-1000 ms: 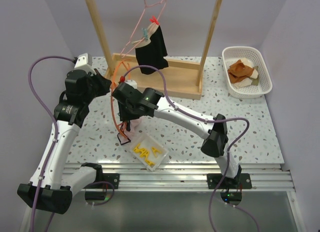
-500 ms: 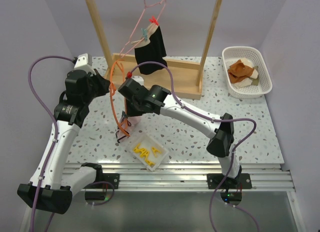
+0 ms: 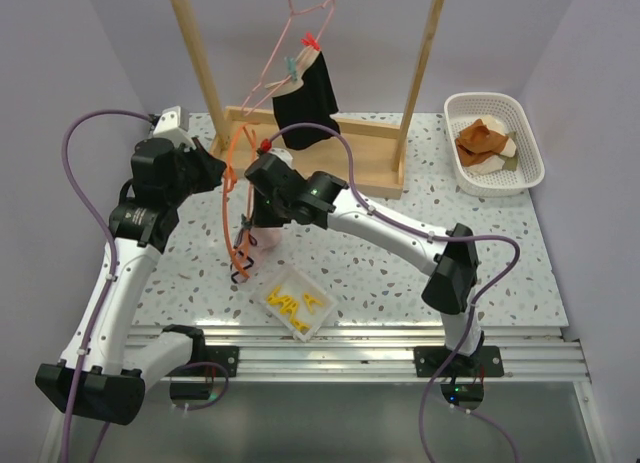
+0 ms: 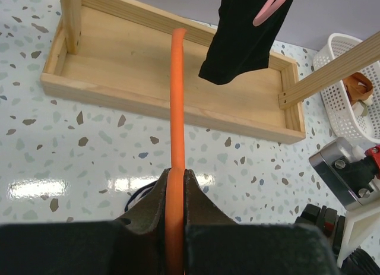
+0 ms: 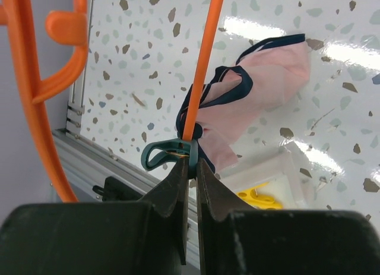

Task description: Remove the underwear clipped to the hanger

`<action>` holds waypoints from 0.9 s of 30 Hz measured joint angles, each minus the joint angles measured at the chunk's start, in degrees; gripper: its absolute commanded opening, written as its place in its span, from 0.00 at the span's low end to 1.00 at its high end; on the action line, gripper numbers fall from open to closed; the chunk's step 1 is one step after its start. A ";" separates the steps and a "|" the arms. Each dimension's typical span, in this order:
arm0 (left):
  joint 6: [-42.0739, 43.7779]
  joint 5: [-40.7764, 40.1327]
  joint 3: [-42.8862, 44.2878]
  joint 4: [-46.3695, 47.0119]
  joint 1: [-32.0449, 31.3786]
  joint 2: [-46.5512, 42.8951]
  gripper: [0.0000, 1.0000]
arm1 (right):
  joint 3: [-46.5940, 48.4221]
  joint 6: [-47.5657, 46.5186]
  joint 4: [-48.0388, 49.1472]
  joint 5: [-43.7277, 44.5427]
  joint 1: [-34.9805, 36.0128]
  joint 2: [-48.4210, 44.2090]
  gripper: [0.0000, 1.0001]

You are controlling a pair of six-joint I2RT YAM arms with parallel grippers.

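Observation:
My left gripper is shut on the rod of an orange hanger, holding it above the table. Pale pink underwear with navy trim hangs from that hanger, fastened by a teal clip. My right gripper is shut on that clip just below the hanger rod, and in the top view it is right beside the pink underwear. Black underwear hangs clipped to a pink hanger on the wooden rack.
The wooden rack's base stands just behind both grippers. A small white tray with yellow clips lies near the front edge. At the back right, a white basket holds a brown cloth.
My right gripper's jaws have closed onto the teal clip, and the right wrist has shifted a little toward the rack. The left gripper keeps its hold on the orange hanger.

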 measured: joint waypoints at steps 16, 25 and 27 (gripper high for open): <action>-1.62 0.26 0.13 -2.14 0.17 -0.11 0.00 | -22.73 8.11 22.34 -6.40 -7.02 -10.49 0.20; -0.87 -0.17 1.16 -3.37 0.26 0.07 0.00 | -27.08 9.84 21.49 -8.76 -7.08 -10.62 0.58; -0.48 -0.17 1.36 -3.41 0.28 0.07 0.00 | -27.10 9.84 21.49 -9.20 -7.10 -10.97 0.68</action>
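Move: The right hand already pinches the teal clip on the orange hanger's bar, with the pink underwear's middle roughly 8 cm below and 1 cm to the right. The left hand grips the hanger some 8 cm farther forward, 4 cm to the left and 9 cm above the right hand; from the left hand, the clip is therefore 8 cm back, 4 cm right and 9 cm down. The clear box stands about 12 cm back and 11 cm right of the right hand, 20 cm lower. Still pinching the teal clip, the right hand pulls forward and to its right, about 3 cm each way, while rolling some 15 degrees so its left side rises, against the hanger that the left hand keeps holding almost still. Then its fingers open past halfway and let go of the clip as the hand sinks 3 to 4 cm and eases back a little, its fingertips staying close to the clip. ##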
